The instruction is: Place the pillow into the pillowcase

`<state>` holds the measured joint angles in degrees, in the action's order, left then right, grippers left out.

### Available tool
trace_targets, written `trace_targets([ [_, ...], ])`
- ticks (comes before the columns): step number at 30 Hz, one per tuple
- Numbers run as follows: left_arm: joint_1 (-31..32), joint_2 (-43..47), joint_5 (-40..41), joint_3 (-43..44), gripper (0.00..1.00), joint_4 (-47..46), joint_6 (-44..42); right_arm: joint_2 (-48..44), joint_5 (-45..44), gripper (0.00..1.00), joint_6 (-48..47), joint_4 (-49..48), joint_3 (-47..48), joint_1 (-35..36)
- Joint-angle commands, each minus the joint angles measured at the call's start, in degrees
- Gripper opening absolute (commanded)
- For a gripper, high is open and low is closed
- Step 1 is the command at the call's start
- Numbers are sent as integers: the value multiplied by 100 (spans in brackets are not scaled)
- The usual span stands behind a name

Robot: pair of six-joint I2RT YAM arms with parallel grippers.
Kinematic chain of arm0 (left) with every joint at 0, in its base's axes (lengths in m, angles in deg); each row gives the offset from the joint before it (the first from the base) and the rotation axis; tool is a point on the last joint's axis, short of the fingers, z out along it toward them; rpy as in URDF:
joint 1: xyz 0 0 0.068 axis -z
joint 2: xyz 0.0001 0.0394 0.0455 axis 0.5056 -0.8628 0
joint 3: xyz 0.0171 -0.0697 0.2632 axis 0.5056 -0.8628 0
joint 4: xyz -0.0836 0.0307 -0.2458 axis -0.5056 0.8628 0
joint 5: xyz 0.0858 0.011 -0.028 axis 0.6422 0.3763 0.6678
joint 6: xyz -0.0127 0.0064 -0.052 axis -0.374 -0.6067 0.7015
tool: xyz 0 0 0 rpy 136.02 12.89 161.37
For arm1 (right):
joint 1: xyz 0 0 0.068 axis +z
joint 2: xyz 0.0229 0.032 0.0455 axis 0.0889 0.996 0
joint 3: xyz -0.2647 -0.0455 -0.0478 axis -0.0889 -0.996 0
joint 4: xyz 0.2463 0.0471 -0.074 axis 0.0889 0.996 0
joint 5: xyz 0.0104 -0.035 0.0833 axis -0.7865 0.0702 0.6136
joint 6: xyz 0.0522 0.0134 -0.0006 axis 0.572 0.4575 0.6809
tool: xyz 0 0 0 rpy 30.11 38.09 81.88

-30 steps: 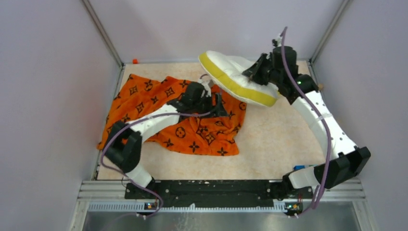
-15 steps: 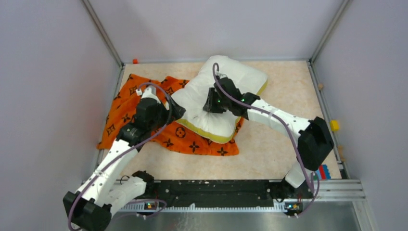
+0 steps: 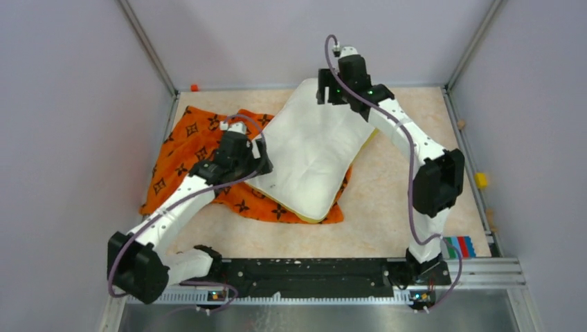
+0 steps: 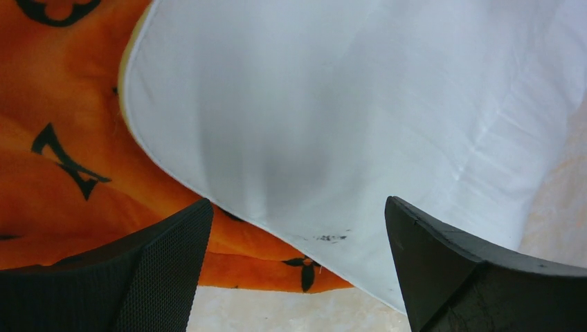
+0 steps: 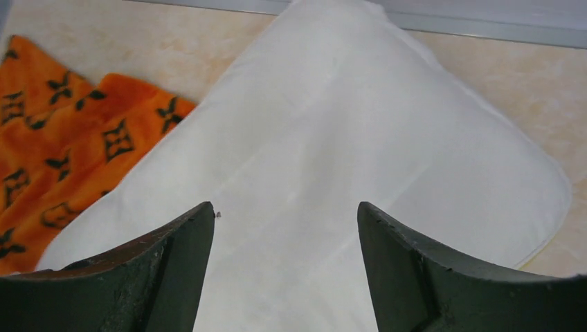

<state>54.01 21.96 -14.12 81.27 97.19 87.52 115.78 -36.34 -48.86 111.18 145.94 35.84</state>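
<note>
The white pillow [image 3: 311, 155] lies flat in the middle of the table, its near-left part resting on the orange monogram pillowcase [image 3: 187, 149]. A thin yellow trim shows along its near edge. My left gripper [image 3: 263, 158] is open at the pillow's left edge, over the fabric. In the left wrist view the left gripper [image 4: 297, 207] frames the pillow [image 4: 332, 117] edge and the pillowcase [image 4: 62, 159], holding nothing. My right gripper [image 3: 331, 97] hovers open above the pillow's far corner. The right wrist view shows the right gripper [image 5: 285, 211] empty over the pillow [image 5: 332, 138], with the pillowcase [image 5: 76, 145] at left.
Grey walls and metal frame posts close in the beige table [image 3: 394, 207] on three sides. A small orange piece [image 3: 194, 88] sits in the far-left corner. A yellow block [image 3: 481, 180] lies at the right rim and coloured blocks [image 3: 459, 245] lie in the near-right corner of the table.
The right gripper carried the pillow from the far right down onto the pillowcase, let go, and drew back to the pillow's far corner. The left gripper shifted to the pillow's left edge.
</note>
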Motion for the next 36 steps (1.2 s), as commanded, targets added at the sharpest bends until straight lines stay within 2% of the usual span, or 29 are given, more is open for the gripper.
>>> trace_targets([
  [1,553,-808,191,1016,99,-32,-748,1149,-279,75,-683,58,554,-424],
  [6,945,-2033,513,1885,99,-56,-1091,2675,-396,75,-281,560,1832,-725],
  [9,986,-2848,361,2090,99,-156,-1167,3367,-656,72,-12,1182,2436,-734],
  [11,989,-3275,250,2148,94,-222,-1163,3460,-694,65,168,1188,2223,-740],
  [12,985,-3474,263,2201,90,-220,-1145,3431,-677,55,257,1122,2032,-742],
  [13,988,-3638,303,2246,82,-208,-1130,3380,-652,44,350,1051,1856,-748],
  [14,985,-3771,336,2298,73,-214,-1125,3313,-611,27,417,979,1701,-754],
  [15,985,-3873,338,2343,61,-225,-1136,3250,-618,3,469,957,1612,-758],
  [16,994,-3947,338,2404,45,-216,-1148,3183,-644,0,528,986,1580,-762],
  [18,990,-3969,373,2526,14,-173,-1179,2992,-707,0,604,1048,1554,-760],
  [19,991,-3919,408,2599,3,-156,-1204,2858,-754,0,629,1082,1552,-758],
  [21,995,-3743,530,2740,0,-117,-1315,2529,-857,0,681,1151,1559,-761],
  [28,1005,-3095,735,3574,0,88,-1773,993,-1208,0,795,1702,1524,-762],
  [36,1138,-2991,222,4001,0,-301,-1870,-1326,-1479,0,943,1574,-672,-766],
])
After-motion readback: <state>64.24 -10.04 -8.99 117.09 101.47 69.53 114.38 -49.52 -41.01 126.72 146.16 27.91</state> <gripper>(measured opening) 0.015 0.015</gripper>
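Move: The left hand is open above the pillow's left part, with the pillow's middle some 17 cm to its right, 4 cm ahead and 11 cm below. The pillowcase, partly under the pillow, has its middle roughly 6 cm to that hand's left, about level fore and aft and 15 cm down. From the open right hand, over the far end, the pillow's middle lies about 10 cm back, 4 cm left and 22 cm down, and the pillowcase's about 16 cm back, 26 cm left and 26 cm down. Both open hands drop onto the pillow's upper face and pinch a fold of its white cloth: the left swings about 10 cm right and 7 cm forward while sinking some 8 cm, the right dives about 19 cm while reaching 10 cm forward and a little right to the far part. Still gripping, the left lifts about 12 cm and edges forward, while the right lifts some 15 cm, drawing back and to the right, its wrist turning clockwise. ##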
